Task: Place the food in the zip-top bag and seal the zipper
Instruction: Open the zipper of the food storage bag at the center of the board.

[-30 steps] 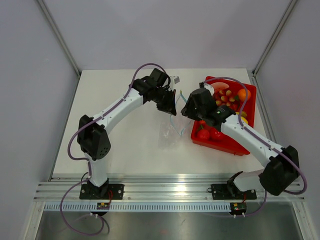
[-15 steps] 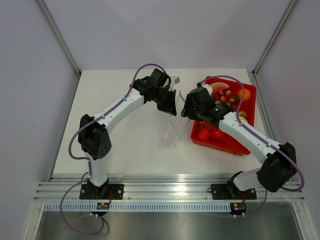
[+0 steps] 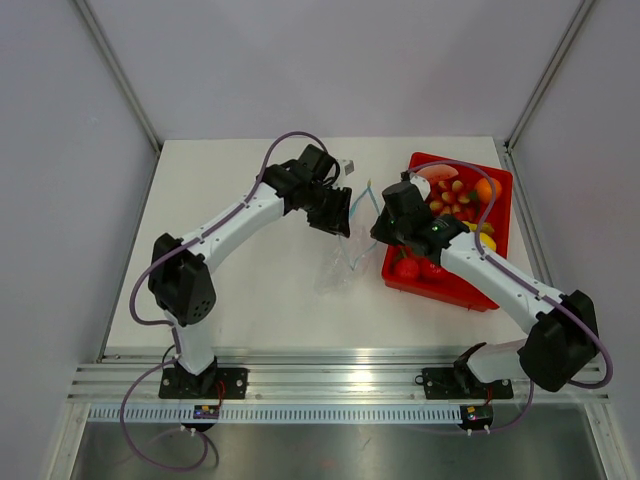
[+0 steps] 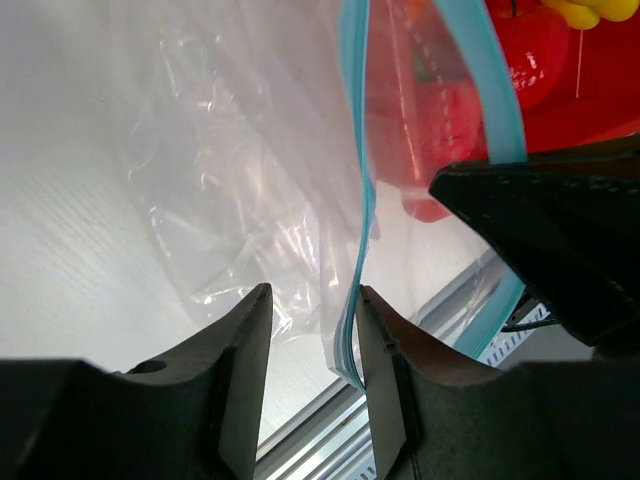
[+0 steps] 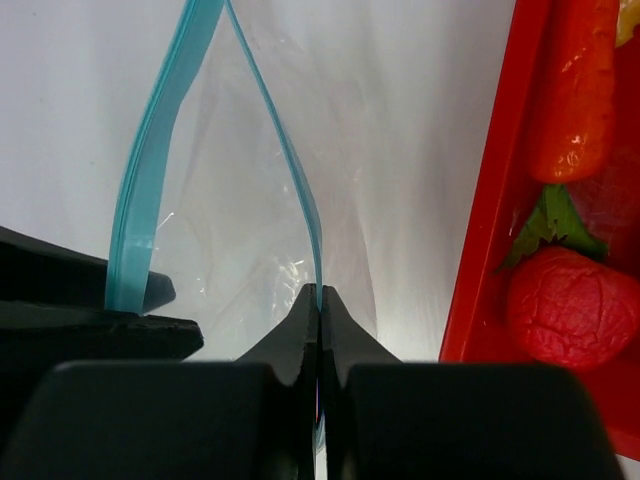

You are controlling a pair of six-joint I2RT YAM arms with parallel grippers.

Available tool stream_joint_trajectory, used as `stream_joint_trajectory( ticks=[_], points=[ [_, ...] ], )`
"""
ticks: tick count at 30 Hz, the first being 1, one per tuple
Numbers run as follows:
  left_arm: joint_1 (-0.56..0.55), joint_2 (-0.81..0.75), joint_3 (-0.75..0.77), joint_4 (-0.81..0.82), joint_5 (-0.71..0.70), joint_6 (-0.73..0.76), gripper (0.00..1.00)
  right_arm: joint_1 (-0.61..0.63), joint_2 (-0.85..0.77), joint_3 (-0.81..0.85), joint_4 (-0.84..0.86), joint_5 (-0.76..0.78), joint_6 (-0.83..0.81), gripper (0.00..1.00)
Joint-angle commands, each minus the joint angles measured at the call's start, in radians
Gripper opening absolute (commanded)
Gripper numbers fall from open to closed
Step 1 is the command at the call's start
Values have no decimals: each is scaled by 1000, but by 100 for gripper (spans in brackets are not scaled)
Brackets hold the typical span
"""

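The clear zip-top bag (image 3: 338, 268) hangs between my two grippers, mouth held up beside the red tray (image 3: 442, 291). My right gripper (image 5: 319, 290) is shut on one lip of the light blue zipper (image 5: 300, 190); the other lip (image 5: 150, 190) runs past on the left. My left gripper (image 4: 313, 292) is open, with that zipper lip (image 4: 352, 200) standing between its jaws against the right finger (image 4: 385, 370). From above, the left gripper (image 3: 343, 214) and right gripper (image 3: 378, 218) face each other. The food (image 3: 455, 195) lies in the tray; a carrot (image 5: 575, 90) and a red fruit (image 5: 570, 305) show there.
The tray wall (image 5: 495, 200) stands close to the right of the bag. The right gripper's black body (image 4: 560, 230) fills the right side of the left wrist view. The table's front rail (image 3: 340, 380) lies near the arm bases.
My right gripper, open before, has shut on one zipper lip. My left gripper has opened and released its lip, shifting slightly. The bag mouth has moved a little right.
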Motion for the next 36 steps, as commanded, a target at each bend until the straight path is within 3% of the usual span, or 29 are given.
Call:
stream_joint_trajectory(
  ticks=[1, 5, 11, 21, 23, 24, 36],
  points=[
    [-30, -112, -42, 64, -118, -28, 42, -3, -44, 0, 73, 37, 54, 0],
    [-66, -155, -82, 110, -195, -59, 38, -3, -27, 22, 64, 40, 54, 0],
    [-77, -135, -87, 117, -216, -66, 20, 0, -13, 29, 76, 25, 67, 0],
    [-79, -64, -58, 113, -219, -62, 25, -1, -1, 29, 71, 16, 65, 0],
    [-79, -57, -50, 113, -216, -62, 19, -1, -1, 29, 73, 17, 62, 0],
    [-79, -49, -47, 113, -221, -60, 1, 0, -3, 28, 73, 16, 61, 0],
    [-73, -78, -35, 70, -385, -48, 0, -61, 105, 57, 27, 78, -2, 0]
  ],
)
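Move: Between the left hand's parted fingertips, about 1 cm below the hand point, runs the bag's left zipper strip; the bag body hangs some 8 cm below and 4 cm back. The right zipper strip, held in the right hand, is roughly 7 cm to the right and level. From the right hand the left zipper strip lies about 7 cm left, level; the near tomato is 8 cm right, 4 cm back and some 12 cm below. Regripping the left zipper strip, the left hand eases back and rises about 2 cm with its fingers narrowed, sinks some 3 cm and pinches the strip at the fingertips. It then draws forward and to the left, turning some 15 degrees in all. The right hand keeps its pinch on the other strip, rises a little and holds, then pulls forward, down and right at the end. ##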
